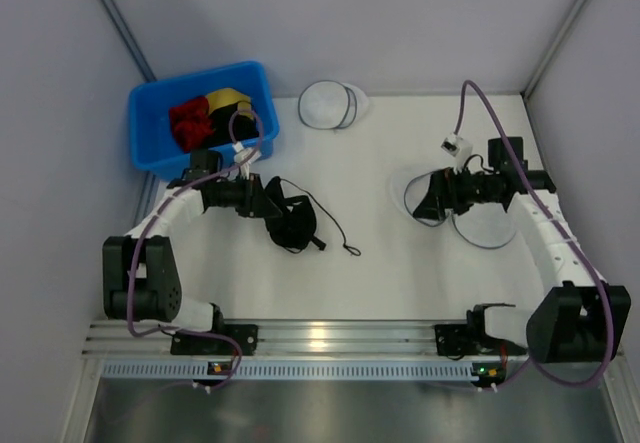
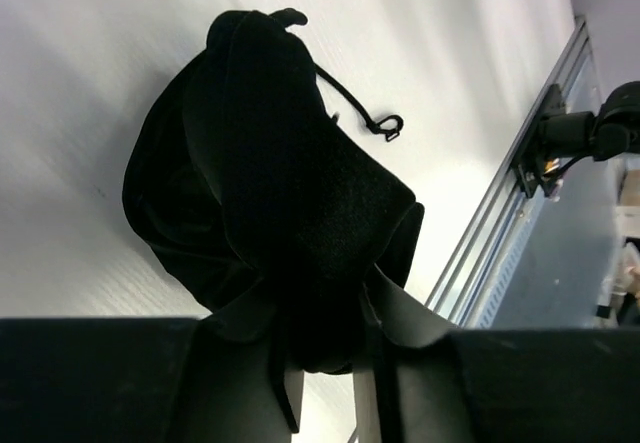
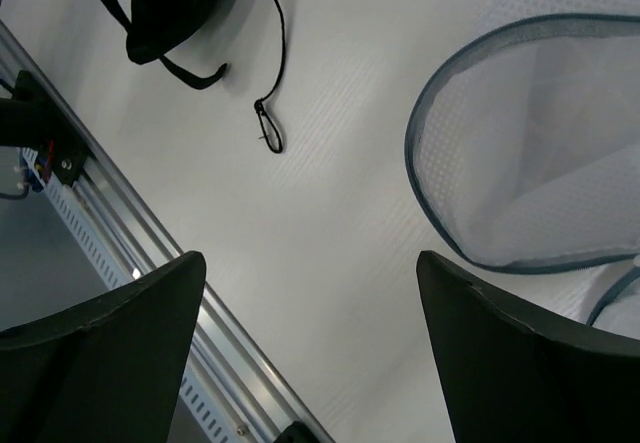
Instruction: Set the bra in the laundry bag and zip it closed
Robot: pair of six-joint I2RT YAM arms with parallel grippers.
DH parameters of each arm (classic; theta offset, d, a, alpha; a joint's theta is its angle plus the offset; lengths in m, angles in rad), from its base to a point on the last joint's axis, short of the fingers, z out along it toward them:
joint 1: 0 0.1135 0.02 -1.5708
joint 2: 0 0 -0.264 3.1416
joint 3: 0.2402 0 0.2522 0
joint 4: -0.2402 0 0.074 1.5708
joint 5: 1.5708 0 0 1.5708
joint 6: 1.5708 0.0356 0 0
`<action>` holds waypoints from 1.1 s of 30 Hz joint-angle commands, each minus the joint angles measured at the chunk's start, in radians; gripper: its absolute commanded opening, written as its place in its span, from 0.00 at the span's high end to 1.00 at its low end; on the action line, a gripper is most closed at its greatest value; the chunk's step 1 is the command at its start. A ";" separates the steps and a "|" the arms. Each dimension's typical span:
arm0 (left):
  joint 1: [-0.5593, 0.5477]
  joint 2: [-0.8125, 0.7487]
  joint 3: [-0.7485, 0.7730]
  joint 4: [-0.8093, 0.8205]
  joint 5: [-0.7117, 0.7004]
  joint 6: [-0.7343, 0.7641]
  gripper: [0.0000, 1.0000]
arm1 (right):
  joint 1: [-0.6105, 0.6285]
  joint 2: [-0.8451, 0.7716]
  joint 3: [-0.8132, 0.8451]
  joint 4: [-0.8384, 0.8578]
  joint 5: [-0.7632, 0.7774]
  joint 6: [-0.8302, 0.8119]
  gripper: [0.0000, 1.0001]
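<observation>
The black bra (image 1: pixel 292 221) lies bunched on the white table, left of centre, its thin strap ending in a hook (image 1: pixel 352 251). My left gripper (image 1: pixel 268 203) is at the bra's left end. In the left wrist view the bra (image 2: pixel 270 163) fills the space between the fingers, and the left gripper (image 2: pixel 315 308) is shut on its near end. The laundry bag (image 1: pixel 490 225) lies open on the right, its dark-rimmed mesh halves flat on the table. My right gripper (image 1: pixel 425 201) hovers open at the bag's left edge with nothing between its fingers. In the right wrist view the laundry bag (image 3: pixel 540 153) lies beyond the right gripper (image 3: pixel 307 258).
A blue bin (image 1: pixel 150 113) at the back left holds a red garment (image 1: pixel 188 123) and a yellow-and-black garment (image 1: pixel 228 98). A whiter round mesh case (image 1: pixel 330 105) sits at the back centre. An aluminium rail (image 1: pixel 330 338) runs along the near edge.
</observation>
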 commanded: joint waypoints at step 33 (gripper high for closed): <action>-0.097 -0.237 0.053 -0.086 -0.362 0.462 0.23 | 0.484 0.685 0.401 0.485 0.117 0.396 0.40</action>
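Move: The left hand pinches one end of the bra, whose middle lies about 5 cm to its right, 1 cm back and 7 cm below. From the right hand, the bra is some 28 cm left, 2 cm ahead and 14 cm below. The loose strap end lies about 15 cm left of the right hand, 3 cm back and 17 cm below; the laundry bag is 9 cm ahead, 3 cm right and 16 cm below. Left hand releases the bra, swinging 14 cm left then mostly returning; right reaches 19 cm left-forward towards it. ##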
